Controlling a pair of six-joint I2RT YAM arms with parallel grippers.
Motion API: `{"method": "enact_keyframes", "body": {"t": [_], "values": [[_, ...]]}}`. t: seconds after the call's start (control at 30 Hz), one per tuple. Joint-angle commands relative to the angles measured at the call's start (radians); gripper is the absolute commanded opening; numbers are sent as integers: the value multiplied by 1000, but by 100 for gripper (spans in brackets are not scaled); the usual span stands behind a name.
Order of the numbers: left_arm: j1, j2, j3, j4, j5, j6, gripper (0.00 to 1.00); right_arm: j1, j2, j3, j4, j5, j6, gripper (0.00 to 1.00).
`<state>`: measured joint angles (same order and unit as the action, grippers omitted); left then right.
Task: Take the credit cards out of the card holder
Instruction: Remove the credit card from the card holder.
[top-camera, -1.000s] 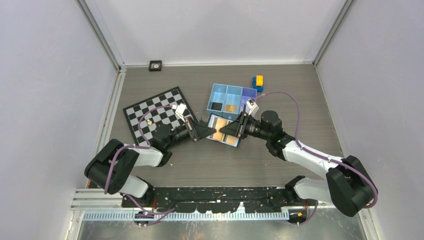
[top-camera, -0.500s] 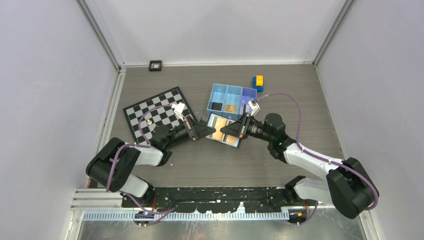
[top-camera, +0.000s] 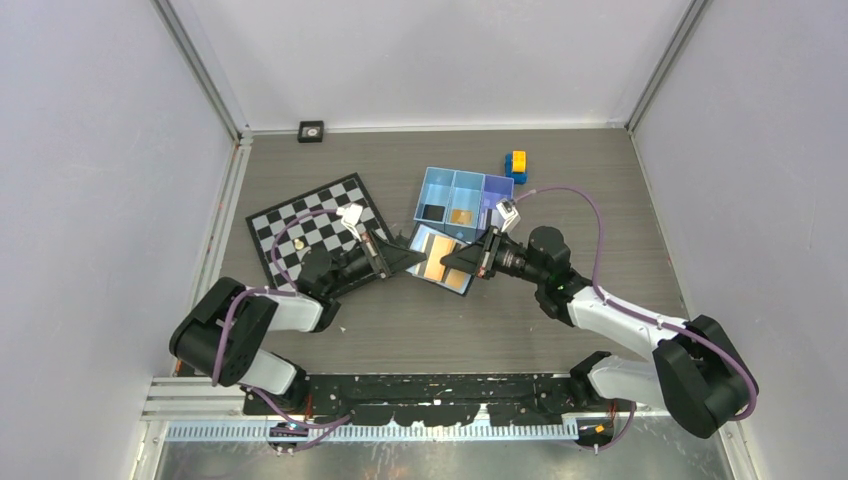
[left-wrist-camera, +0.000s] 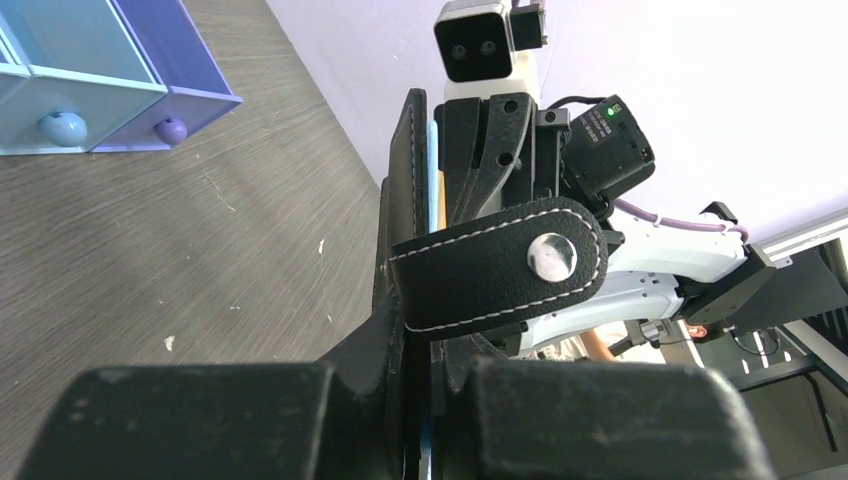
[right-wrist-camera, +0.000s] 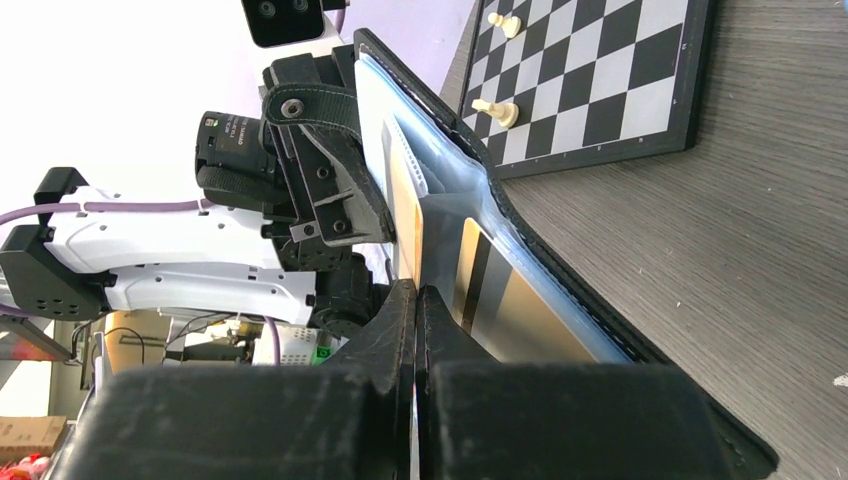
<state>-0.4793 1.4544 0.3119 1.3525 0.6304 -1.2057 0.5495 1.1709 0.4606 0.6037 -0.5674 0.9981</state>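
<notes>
The black card holder (top-camera: 430, 240) hangs open between my two grippers, above the table. My left gripper (top-camera: 416, 258) is shut on its left edge; the left wrist view shows the black cover and snap strap (left-wrist-camera: 500, 265) clamped between my left gripper's (left-wrist-camera: 425, 340) jaws. In the right wrist view the pale inner face (right-wrist-camera: 455, 170) holds a gold-orange credit card (right-wrist-camera: 404, 215) and a silvery-grey card with a dark stripe (right-wrist-camera: 520, 320). My right gripper (right-wrist-camera: 416, 295) is pressed shut at the near edge of the cards, with a thin sliver of card between its jaws.
A light-blue compartment tray (top-camera: 462, 192) stands just behind the holder, with yellow-and-blue blocks (top-camera: 516, 165) beyond it. A chessboard (top-camera: 310, 230) with small pieces (right-wrist-camera: 497, 108) lies at the left under my left arm. A small black object (top-camera: 311, 130) sits by the back wall.
My right gripper's jaws have closed at the card edge. The holder and my left gripper have shifted slightly to the left.
</notes>
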Motion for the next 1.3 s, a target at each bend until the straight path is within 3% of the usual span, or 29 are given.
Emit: {"method": "enact_keyframes", "body": {"t": [0.0, 0.07, 0.7, 0.77, 0.9, 1.27], "values": [[16, -41, -5, 78, -2, -2, 3, -4, -25, 13, 7, 15, -16, 1], [24, -52, -9, 79, -3, -6, 0, -6, -34, 11, -5, 23, -21, 1], [47, -65, -15, 79, 11, -21, 1, -10, -33, 15, -15, 23, -26, 1], [43, -54, -1, 78, 32, -27, 10, -10, -26, 19, -15, 17, -28, 1], [18, -39, 10, 79, 36, -11, 18, -10, -17, 20, -9, 9, -28, 1], [-51, -1, 35, 79, 28, 21, 32, -10, -8, 24, -11, 6, -31, 1]]}}
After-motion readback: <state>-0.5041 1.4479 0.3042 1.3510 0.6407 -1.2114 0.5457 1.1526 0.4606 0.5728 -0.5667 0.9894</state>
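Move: The card holder, faced up with its left edge already between the left fingers, has its middle about 3 cm right of the left hand, level fore and aft and 1 cm lower; the gold card lies some 3 cm right and 1 cm back. From the right hand, shut on that card, the card is about 1 cm left and the holder's middle 1 cm left, 1 cm below. From the left hand, the blue organiser stands roughly 17 cm ahead, 8 cm right, far below. Keep the right fingers shut on the gold card, letting that hand do no more than bob up half a centimetre and settle again. With the left gripper still pinching the holder's left edge, ease about 1 cm left and slightly up, away from the right hand, and pause; then open the left fingers partway and bring them some 1.5 cm right and 1 cm back, farther in over the edge. ##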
